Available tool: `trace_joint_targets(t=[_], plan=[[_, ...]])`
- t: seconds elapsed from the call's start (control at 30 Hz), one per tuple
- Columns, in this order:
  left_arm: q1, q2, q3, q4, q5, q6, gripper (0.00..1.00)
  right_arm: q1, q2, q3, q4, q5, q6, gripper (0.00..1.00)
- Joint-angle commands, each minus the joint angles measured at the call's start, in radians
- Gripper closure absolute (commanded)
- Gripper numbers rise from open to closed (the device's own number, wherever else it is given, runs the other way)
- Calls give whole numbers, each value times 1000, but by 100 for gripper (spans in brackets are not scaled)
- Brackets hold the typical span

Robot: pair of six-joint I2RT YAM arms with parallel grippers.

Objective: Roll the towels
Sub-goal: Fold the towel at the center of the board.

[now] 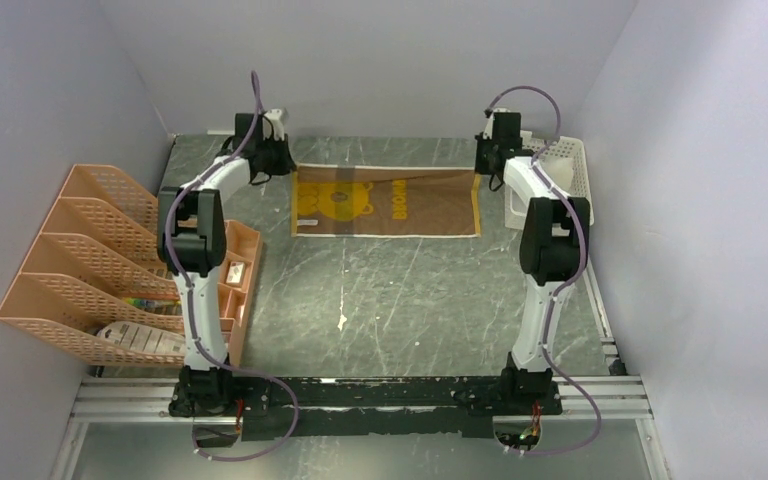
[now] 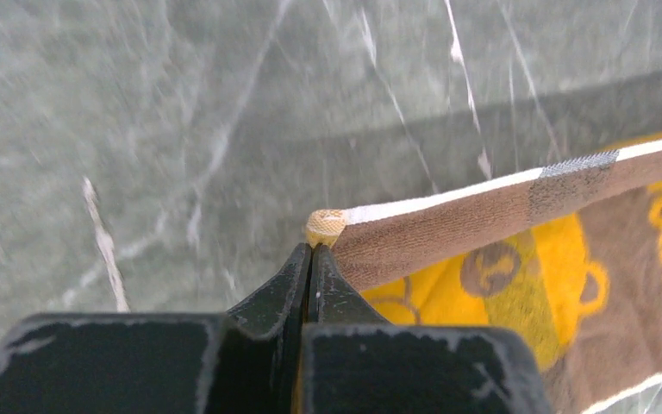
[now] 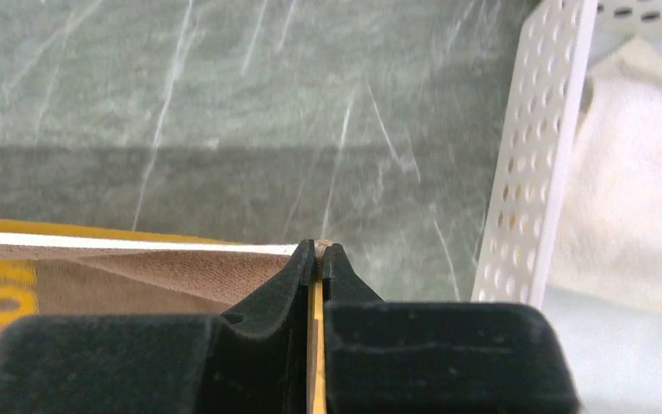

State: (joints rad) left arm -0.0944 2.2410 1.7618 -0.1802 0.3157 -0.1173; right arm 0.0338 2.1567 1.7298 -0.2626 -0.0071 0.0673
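The brown towel with mustard-yellow patches (image 1: 385,202) lies spread out at the far middle of the table. My left gripper (image 1: 278,160) is shut on its far left corner; in the left wrist view (image 2: 312,248) the cream corner tip (image 2: 325,227) sticks out past the closed fingertips. My right gripper (image 1: 487,160) is shut on its far right corner, and a sliver of cloth shows between the tips in the right wrist view (image 3: 320,248). The towel's far edge is lifted slightly. The cream-white towel (image 3: 633,190) lies inside the white basket.
The white slotted basket (image 1: 572,175) stands at the far right, just right of my right gripper, its perforated wall (image 3: 530,164) close by. An orange mesh file rack (image 1: 100,260) and a small orange tray (image 1: 240,270) stand at the left.
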Motion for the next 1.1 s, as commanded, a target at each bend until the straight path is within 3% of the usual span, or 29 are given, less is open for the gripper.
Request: trace_joint_targets(t=[0.0, 0.33, 0.6, 1.07], plan=[[-19, -132, -187, 197, 26, 95, 93, -15, -128, -120, 70, 15, -20, 100], [-66, -329, -575, 438, -90, 38, 93, -16, -310, -384, 127, 19, 11, 100], [-100, -401, -685, 479, -159, 13, 93, -15, -363, -520, 145, 25, 39, 100], [-111, -564, -897, 554, -209, -55, 93, -15, -393, -588, 127, 67, 63, 100]])
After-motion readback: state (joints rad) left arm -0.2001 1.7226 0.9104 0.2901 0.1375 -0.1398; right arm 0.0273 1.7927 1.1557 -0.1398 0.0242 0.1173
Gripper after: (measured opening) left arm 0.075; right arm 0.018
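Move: Both hands keep pinching the far corners of the brown towel, its far edge stretched between them. From the left hand, the towel's near edge lies about 18 cm back, with its middle 23 cm to the right, some 7 cm lower; the slotted organizer is roughly 37 cm left and 28 cm back. From the right hand, that near edge is about 18 cm back and 23 cm left; the white basket stands some 16 cm to the right and 1 cm back. Back towards the bases go both hands together, drawing the towel's held far edge over its own body towards the near edge, about 13 cm on the left and 12 cm on the right, quick at first, then slower. The left stays nearly level, its fingers tipping up slightly; the right lifts about 2 cm, then sinks to end some 3 cm lower. Both grips stay shut. ##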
